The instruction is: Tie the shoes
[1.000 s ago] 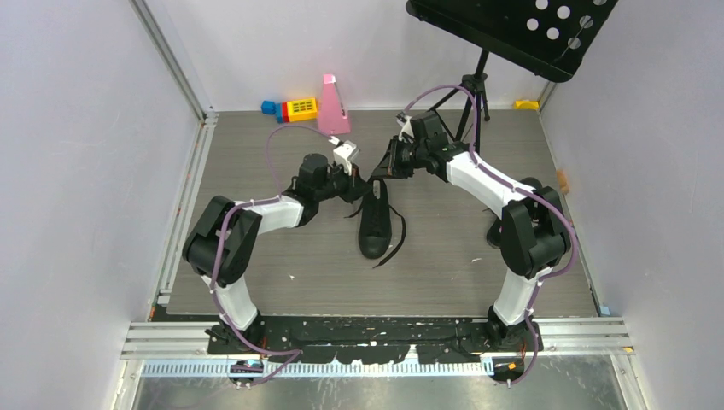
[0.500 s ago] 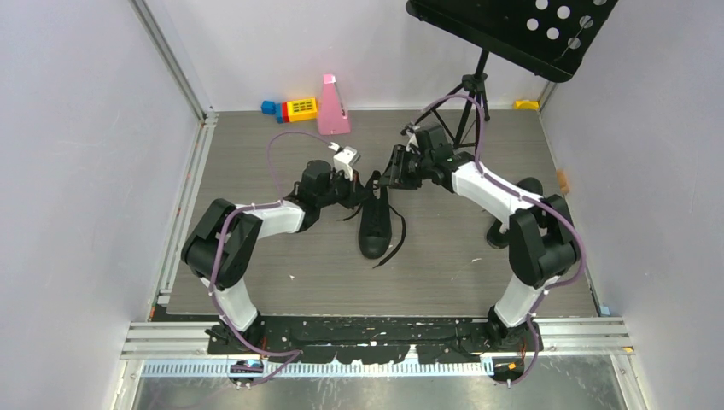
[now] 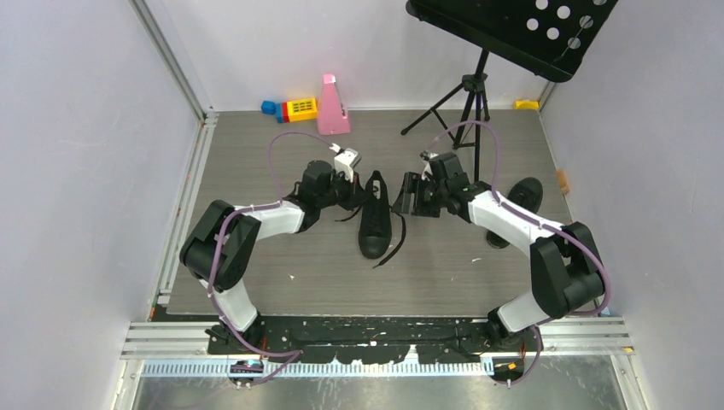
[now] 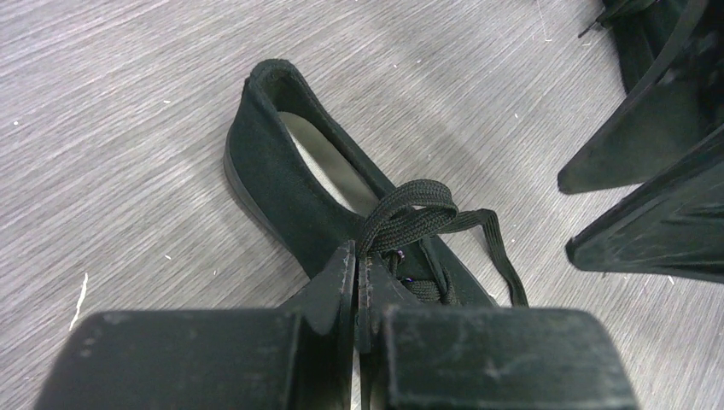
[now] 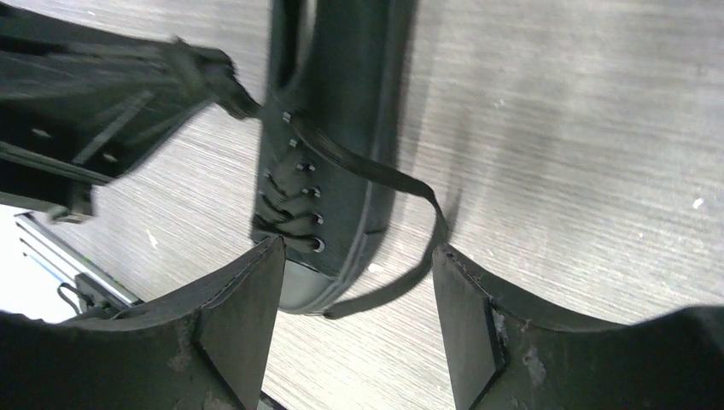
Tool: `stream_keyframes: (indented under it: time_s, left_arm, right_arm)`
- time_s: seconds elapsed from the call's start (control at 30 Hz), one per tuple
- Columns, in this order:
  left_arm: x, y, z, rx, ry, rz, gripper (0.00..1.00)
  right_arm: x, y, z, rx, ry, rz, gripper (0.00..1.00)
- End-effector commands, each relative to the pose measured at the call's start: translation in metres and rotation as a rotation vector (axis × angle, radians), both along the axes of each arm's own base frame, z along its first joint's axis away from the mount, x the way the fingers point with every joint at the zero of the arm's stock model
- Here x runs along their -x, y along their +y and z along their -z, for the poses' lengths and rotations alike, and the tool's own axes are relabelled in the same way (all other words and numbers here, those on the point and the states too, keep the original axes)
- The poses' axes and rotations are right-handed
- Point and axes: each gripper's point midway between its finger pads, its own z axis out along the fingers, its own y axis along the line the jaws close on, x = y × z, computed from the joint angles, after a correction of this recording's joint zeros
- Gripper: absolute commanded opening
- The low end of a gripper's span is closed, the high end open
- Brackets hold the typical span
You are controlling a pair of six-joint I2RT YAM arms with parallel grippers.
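A black sneaker lies mid-table with its toe toward the arm bases; it also fills the left wrist view and the right wrist view. My left gripper sits at the shoe's left side, shut on a bunched loop of black lace that comes out right at its fingertips. My right gripper hovers just right of the shoe, open, nothing between its fingers. A loose lace end trails off the shoe's right side onto the table.
A second black shoe lies at the right, partly behind my right arm. A black music stand on a tripod stands at the back right. A pink wedge and coloured blocks sit at the back wall.
My right gripper has opened, letting the lace go, and moved nearer and lower, beside the shoe's right side. My left gripper has stayed shut on the lace loop, barely moving.
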Motion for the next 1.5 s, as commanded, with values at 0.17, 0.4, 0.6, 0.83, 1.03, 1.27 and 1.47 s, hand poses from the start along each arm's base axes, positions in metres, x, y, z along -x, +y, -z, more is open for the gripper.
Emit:
stream_keyframes:
  time_s: [0.17, 0.4, 0.6, 0.83, 1.03, 1.27, 1.47]
  left_arm:
    - [-0.001, -0.007, -0.033, 0.023, -0.078, 0.037, 0.00]
    - [0.001, -0.008, -0.032, 0.015, -0.076, 0.048, 0.00]
    - [0.002, -0.010, -0.032, 0.015, -0.071, 0.060, 0.00]
    - [0.003, -0.013, -0.030, 0.002, -0.071, 0.071, 0.00]
    - [0.003, -0.013, -0.030, -0.011, -0.074, 0.072, 0.00]
    - [-0.004, -0.016, -0.031, -0.029, -0.078, 0.068, 0.00]
    - [-0.003, -0.018, -0.034, -0.039, -0.107, 0.076, 0.00]
  right_arm:
    - [0.007, -0.014, 0.040, 0.057, 0.033, 0.048, 0.62]
    - [0.002, -0.006, 0.070, 0.068, 0.065, 0.038, 0.55]
    - [-0.013, -0.009, 0.070, 0.101, 0.014, 0.064, 0.17]
    - [-0.019, -0.023, 0.011, 0.105, -0.170, 0.086, 0.00]
    - [-0.024, -0.011, -0.025, 0.094, -0.209, -0.001, 0.00]
    - [-0.033, 0.006, -0.052, 0.061, -0.233, -0.082, 0.00]
    - [-0.051, 0.017, -0.055, 0.063, -0.161, -0.070, 0.01]
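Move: The loose lace lies almost straight below the right hand, some 8 cm down and about 1 cm back and 1 cm right. The shoe's middle is roughly 6 cm left, 2 cm back and 7 cm below; the lace loop, still held in the left fingers, is about 7 cm left, 4 cm ahead and 1 cm below. From the left hand the loose lace lies about 8 cm right, 5 cm back, 7 cm down. The right hand sinks about 8 cm, pinches the loose lace, then lifts it some 12 cm and forward. ##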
